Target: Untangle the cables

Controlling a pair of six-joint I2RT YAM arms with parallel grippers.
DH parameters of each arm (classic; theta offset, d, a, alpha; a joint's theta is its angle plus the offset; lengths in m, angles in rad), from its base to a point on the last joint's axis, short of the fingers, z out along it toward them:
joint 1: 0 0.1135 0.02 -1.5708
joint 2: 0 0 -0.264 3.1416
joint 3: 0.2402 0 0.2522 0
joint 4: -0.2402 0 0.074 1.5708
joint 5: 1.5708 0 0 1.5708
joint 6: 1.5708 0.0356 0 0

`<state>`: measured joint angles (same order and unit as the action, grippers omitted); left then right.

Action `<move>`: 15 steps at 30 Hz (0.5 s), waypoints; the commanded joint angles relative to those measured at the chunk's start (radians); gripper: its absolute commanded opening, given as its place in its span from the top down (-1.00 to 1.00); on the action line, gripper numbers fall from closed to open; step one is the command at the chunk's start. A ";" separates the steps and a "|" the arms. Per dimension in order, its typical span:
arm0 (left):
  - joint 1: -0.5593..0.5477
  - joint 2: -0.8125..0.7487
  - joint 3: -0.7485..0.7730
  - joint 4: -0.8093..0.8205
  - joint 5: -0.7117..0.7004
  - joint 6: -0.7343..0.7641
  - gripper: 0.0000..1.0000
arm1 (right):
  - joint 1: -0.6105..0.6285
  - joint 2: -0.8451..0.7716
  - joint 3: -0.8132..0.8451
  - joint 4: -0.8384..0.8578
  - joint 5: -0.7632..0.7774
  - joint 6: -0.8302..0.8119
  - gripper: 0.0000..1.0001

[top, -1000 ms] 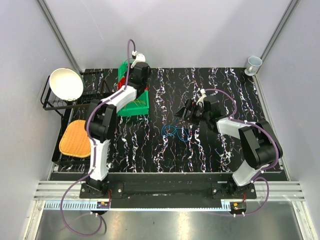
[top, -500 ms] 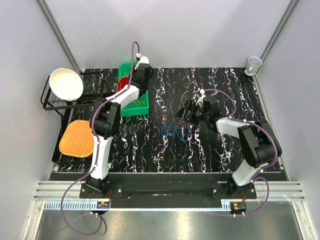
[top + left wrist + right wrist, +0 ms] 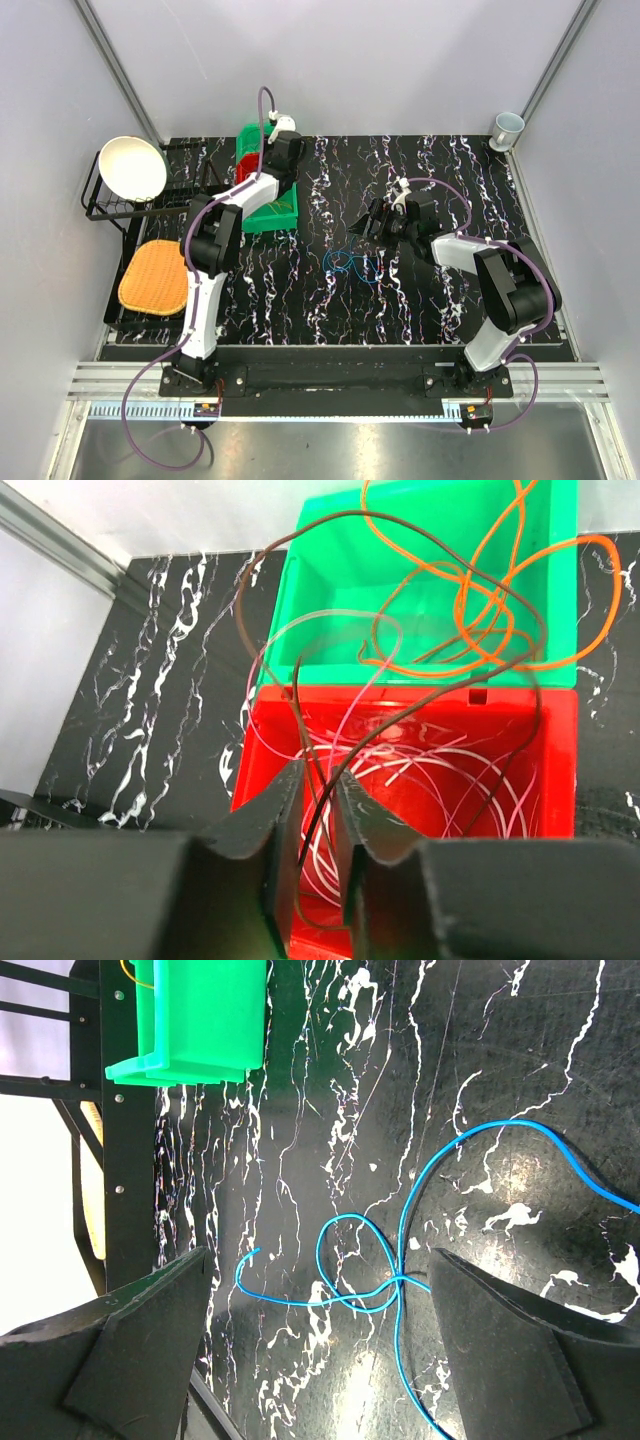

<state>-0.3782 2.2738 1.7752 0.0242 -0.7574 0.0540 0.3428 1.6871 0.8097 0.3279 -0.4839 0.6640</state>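
My left gripper point(image 3: 318, 775) hangs over the red bin point(image 3: 560, 770), its jaws a narrow gap apart. A dark brown cable point(image 3: 350, 515) runs loose through that gap and arcs up over the green bin point(image 3: 330, 580). Orange cables point(image 3: 460, 610) loop across the green bin, and thin pink and white cables point(image 3: 440, 755) lie coiled in the red one. In the top view the left gripper point(image 3: 275, 165) is at the back-left bins. My right gripper point(image 3: 320, 1255) stands wide open above a knotted blue cable point(image 3: 346, 1217), which lies mid-table point(image 3: 345, 262) near the right gripper point(image 3: 372, 222).
A black dish rack with a white bowl point(image 3: 132, 167) and an orange mat point(image 3: 154, 276) stands along the left edge. A mug point(image 3: 508, 127) sits at the back right corner. Another green bin point(image 3: 277, 212) lies in front of the red bin point(image 3: 245, 165).
The left gripper's jaws have parted slightly around the dark cable, and its wrist has shifted a little over the bins. The right arm has barely moved.
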 commanded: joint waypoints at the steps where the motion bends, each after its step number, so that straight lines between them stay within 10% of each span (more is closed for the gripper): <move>1: 0.004 -0.053 -0.017 0.031 -0.020 -0.051 0.50 | -0.004 0.003 0.037 0.022 -0.010 0.002 -0.86; 8: 0.004 -0.080 -0.042 -0.016 -0.016 -0.106 0.46 | -0.004 -0.001 0.036 0.020 -0.010 0.002 -0.86; 15: 0.001 -0.126 -0.037 -0.076 0.004 -0.137 -0.18 | -0.004 -0.003 0.036 0.020 -0.012 0.002 -0.87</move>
<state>-0.3782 2.2593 1.7313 -0.0502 -0.7555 -0.0441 0.3428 1.6871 0.8097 0.3275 -0.4843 0.6636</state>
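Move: The red box, with the pink and white cables in it, is where I'm putting the brown cable. Its middle lies about 2 cm ahead of my left fingertips, some 3 cm to the right and roughly 8 cm below. Beyond it is the far green box with the orange cable, 10 cm ahead and 3 cm right; the near green box is 6 cm back, 3 cm right. From my right hand the red box lies some 14 cm ahead, 22 cm left and 5 cm down. My left hand eases down about 2 cm over the red box and draws back towards my base by nearly as much, with barely any tilt of the wrist. The fingers, already slightly parted around the brown cable, spread to about half open, mostly near the end, to free the strand between the tips. ##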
